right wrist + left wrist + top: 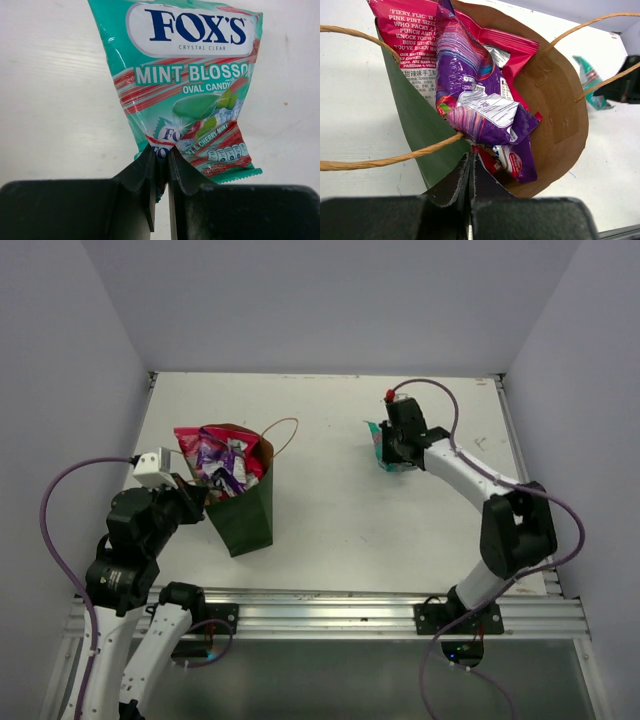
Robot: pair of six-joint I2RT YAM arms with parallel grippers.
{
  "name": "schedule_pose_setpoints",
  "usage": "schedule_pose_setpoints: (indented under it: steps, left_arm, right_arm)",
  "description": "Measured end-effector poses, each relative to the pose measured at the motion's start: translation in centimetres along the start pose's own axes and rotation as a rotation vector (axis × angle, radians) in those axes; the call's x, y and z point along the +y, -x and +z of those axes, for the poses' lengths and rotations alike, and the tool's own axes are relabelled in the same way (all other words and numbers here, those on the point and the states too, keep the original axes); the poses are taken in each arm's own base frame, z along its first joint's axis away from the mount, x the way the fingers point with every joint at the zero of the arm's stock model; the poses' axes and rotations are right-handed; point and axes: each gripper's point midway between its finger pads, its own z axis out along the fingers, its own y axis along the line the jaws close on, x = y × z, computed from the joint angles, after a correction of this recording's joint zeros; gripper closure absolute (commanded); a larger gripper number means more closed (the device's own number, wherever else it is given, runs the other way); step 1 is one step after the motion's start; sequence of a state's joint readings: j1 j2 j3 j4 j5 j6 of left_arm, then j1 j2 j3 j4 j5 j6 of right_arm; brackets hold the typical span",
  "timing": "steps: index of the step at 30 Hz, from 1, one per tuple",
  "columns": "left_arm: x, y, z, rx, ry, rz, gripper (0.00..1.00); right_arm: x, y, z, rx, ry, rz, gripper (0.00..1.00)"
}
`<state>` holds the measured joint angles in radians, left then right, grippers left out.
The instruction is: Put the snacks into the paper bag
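Observation:
The dark green paper bag (245, 520) stands upright at the left, its brown inside (555, 100) open toward the left wrist view. Inside it a purple packet (470, 90) lies on top of a large red packet (405, 30), with another red packet (515, 45) behind. My left gripper (470, 162) is shut on the bag's near rim, seen from above (200, 495). The teal mint packet (185, 75) hangs above the table at the right (378, 445). My right gripper (161, 155) is shut on its lower edge, above the table's back right (393, 452).
Thin tan loop handles (285, 430) stick out from the bag toward the middle. Grey walls close in the white table on three sides. A metal rail (330, 605) runs along the near edge by the arm bases.

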<state>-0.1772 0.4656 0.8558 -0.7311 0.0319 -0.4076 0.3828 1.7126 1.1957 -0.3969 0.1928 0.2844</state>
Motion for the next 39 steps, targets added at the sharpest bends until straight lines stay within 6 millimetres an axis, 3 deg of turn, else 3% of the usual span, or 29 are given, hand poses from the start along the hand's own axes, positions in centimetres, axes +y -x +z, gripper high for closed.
schedule_pose_setpoints:
  steps: [2,4,7,9,12,14,15,18,25,28,39]
  left_arm:
    - [-0.1,0.0,0.0,-0.001,-0.003,0.0,1.0]
    - [-0.1,0.0,0.1,-0.002,-0.009,0.0,1.0]
    - [-0.2,-0.1,0.3,-0.002,-0.015,0.0,1.0]
    - [-0.3,-0.1,0.4,-0.004,-0.019,0.0,1.0]
    - [-0.3,0.0,0.4,-0.007,-0.021,0.0,1.0]
    - [-0.3,0.0,0.4,-0.007,-0.022,0.0,1.0]
    - [-0.3,0.0,0.4,-0.008,-0.022,0.0,1.0]
    - [-0.3,0.0,0.4,-0.008,-0.022,0.0,1.0]
    - [-0.3,0.0,0.4,-0.008,-0.022,0.001,1.0]
    - [-0.3,0.0,0.4,-0.007,-0.023,0.001,1.0]
    - [-0.3,0.0,0.4,-0.009,-0.022,0.005,1.0]
  right_arm:
    - [1.9,2.4,-3.3,-0.075,0.088,-0.003,1.0]
    - [5.1,6.2,-7.9,-0.19,0.22,-0.013,1.0]
    - [11.5,12.5,-16.7,-0.383,0.468,-0.055,1.0]
    - [15.9,15.5,-23.1,-0.493,0.649,-0.093,1.0]
    - [21.5,16.9,-31.6,-0.582,0.915,-0.15,1.0]
    - [24.5,16.6,-35.4,-0.589,1.064,-0.185,1.0]
    - [25.9,16.2,-36.4,-0.579,1.118,-0.2,1.0]
    - [28.8,14.0,-35.9,-0.49,1.201,-0.227,1.0]
    - [33.0,4.3,-25.9,-0.1,1.163,-0.235,1.0]
    - [33.7,0.9,-23.7,0.007,1.14,-0.249,1.0]
    - [33.7,0.1,-24.2,0.05,1.02,-0.348,1.0]
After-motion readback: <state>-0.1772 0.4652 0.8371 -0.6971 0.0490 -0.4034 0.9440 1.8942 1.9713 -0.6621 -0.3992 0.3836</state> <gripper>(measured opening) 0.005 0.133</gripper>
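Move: The right hand already holds the mint candy packet; the paper bag's open mouth lies about 38 cm to its left, 14 cm back and roughly 16 cm higher. In the mouth, the purple packet is some 40 cm left and 15 cm back, and the upright red packet about 47 cm left and 10 cm back, at similar height. From the left hand, the mouth is some 7 cm ahead and 5 cm right, about level. Leftward in a high arc, the right hand carries the mint packet towards the bag, swinging about 33 cm left and 16 cm back while climbing nearly 40 cm, then sinking about half of that to the mouth's right side. It turns roughly 50 degrees counter-clockwise, its left side rising, and keeps its pinch; the left hand's shut fingers stay at the bag's near rim. ##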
